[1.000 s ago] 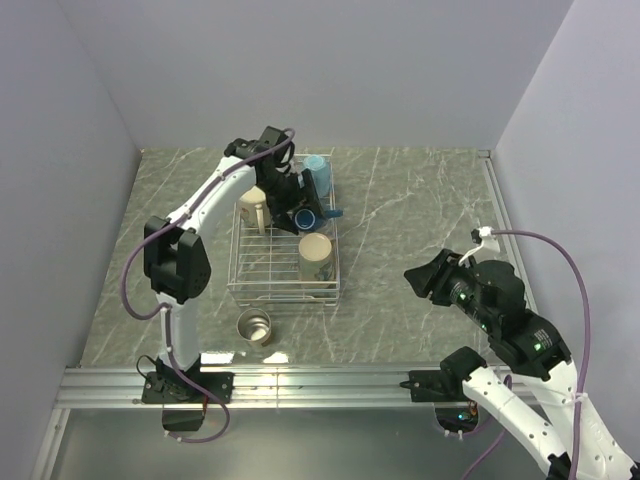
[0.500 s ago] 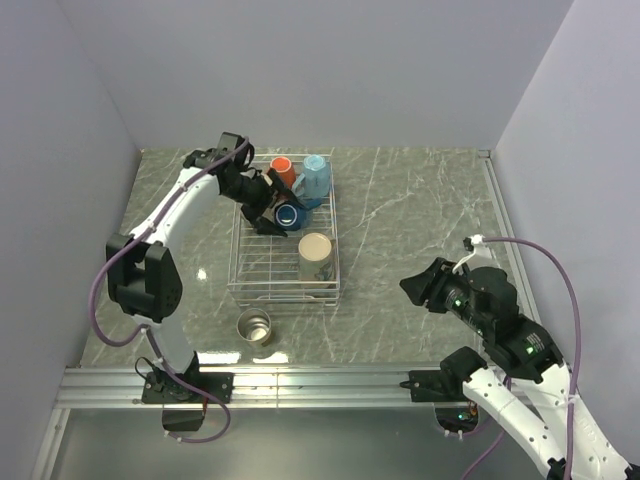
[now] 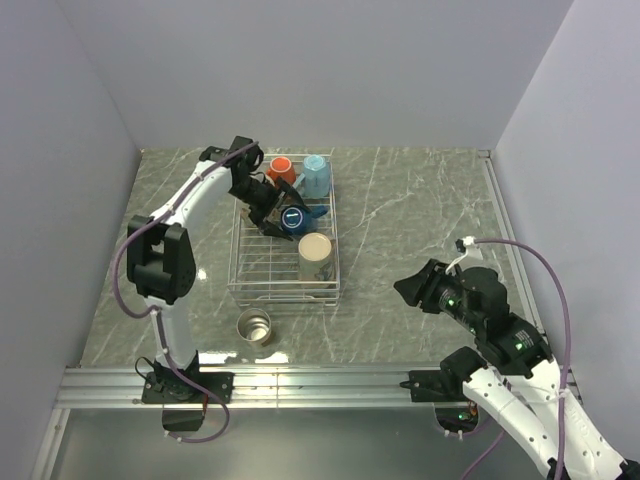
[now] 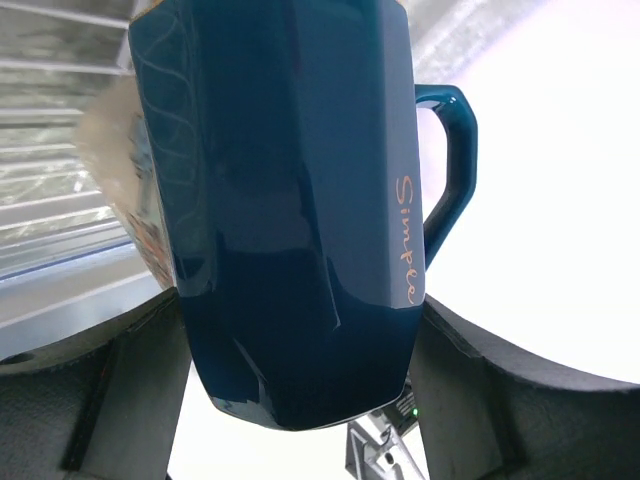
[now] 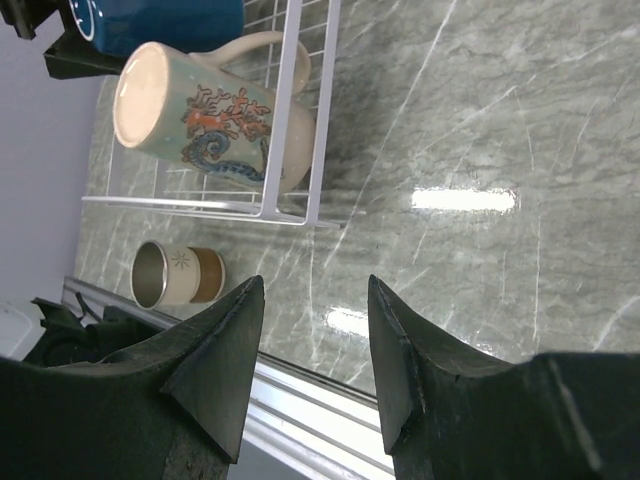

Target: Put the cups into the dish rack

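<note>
My left gripper [image 3: 272, 208] is shut on the dark blue mug [image 3: 293, 222] and holds it over the back half of the dish rack [image 3: 233, 284]. In the left wrist view the mug [image 4: 290, 200] fills the gap between my fingers [image 4: 130, 390]. The orange mug [image 3: 281, 168] and the light blue mug [image 3: 316, 176] stand at the rack's back end. The beige mug [image 3: 316, 258] sits in its front right part. The steel mug [image 3: 254, 326] stands on the table in front of the rack. The white mug is hidden. My right gripper [image 3: 415, 285] is open and empty, off to the right.
The right wrist view shows the rack's front corner [image 5: 300, 150], the patterned beige mug [image 5: 215, 120], the steel mug [image 5: 165, 272] and the metal rail [image 5: 300, 400] at the table's near edge. Grey walls close the table on three sides.
My left arm swung its elbow left and partly back, keeping the dark blue mug over the rack's back half. A pale mug seen at the rack's back left is now covered. My right arm drifted slightly left.
</note>
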You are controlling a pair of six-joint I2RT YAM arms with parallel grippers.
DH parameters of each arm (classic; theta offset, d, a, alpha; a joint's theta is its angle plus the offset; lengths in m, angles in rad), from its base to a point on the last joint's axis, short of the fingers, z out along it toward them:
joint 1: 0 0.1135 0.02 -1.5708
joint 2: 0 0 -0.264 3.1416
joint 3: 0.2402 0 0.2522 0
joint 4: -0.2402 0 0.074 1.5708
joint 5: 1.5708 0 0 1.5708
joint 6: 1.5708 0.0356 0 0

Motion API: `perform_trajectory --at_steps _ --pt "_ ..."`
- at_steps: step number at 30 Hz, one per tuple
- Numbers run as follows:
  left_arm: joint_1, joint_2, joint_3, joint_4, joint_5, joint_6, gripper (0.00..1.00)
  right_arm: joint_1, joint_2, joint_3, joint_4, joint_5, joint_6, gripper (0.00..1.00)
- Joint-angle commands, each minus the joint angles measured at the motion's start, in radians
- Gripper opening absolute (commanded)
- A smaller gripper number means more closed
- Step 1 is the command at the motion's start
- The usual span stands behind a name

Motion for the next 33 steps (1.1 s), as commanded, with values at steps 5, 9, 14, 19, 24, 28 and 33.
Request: perform_trajectory --at_steps 5,9,14,19,24,28,33 --pt "-0.004 0.049 0.072 -0.135 -0.055 -0.031 0.02 -0.007 -0.022 -0.045 0.069 0.021 0.025 0.53" --pt "-0.010 0.072 0.083 -0.172 -0.097 -0.031 0.17 -0.009 -0.027 -0.065 0.090 0.021 0.031 0.53" --pt "-0.016 0.091 0.056 -0.203 -0.091 -0.008 0.37 -0.006 -0.030 -0.080 0.127 0.013 0.039 0.53" --pt "-0.049 0.077 -0.004 -0.219 -0.037 0.015 0.38 -0.007 -0.039 -0.083 0.133 0.015 0.037 0.53" --pt "-0.053 0.089 -0.052 -0.275 -0.068 0.099 0.40 -0.007 -0.037 -0.097 0.147 0.005 0.033 0.53" --pt "-0.055 0.084 -0.107 -0.275 -0.079 0.127 0.50 -0.009 -0.031 -0.099 0.155 -0.010 0.023 0.53" --pt "-0.055 0.081 -0.150 -0.275 -0.091 0.154 0.61 -0.009 -0.030 -0.109 0.166 -0.028 0.013 0.53"
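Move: The left hand still holds the blue cup; its open rack spot lies about 4 cm back, 1 cm left and 9 cm below. From this hand, the patterned cup is roughly 9 cm back and 6 cm right, the orange cup 12 cm ahead and 3 cm left, the light blue cup 11 cm ahead and 6 cm right, all lower. From the right hand, the spot is some 13 cm ahead, 27 cm left and 10 cm below. Left hand, keeping its grip, lowers the blue cup about 5 cm, then also draws back towards the patterned cup. ##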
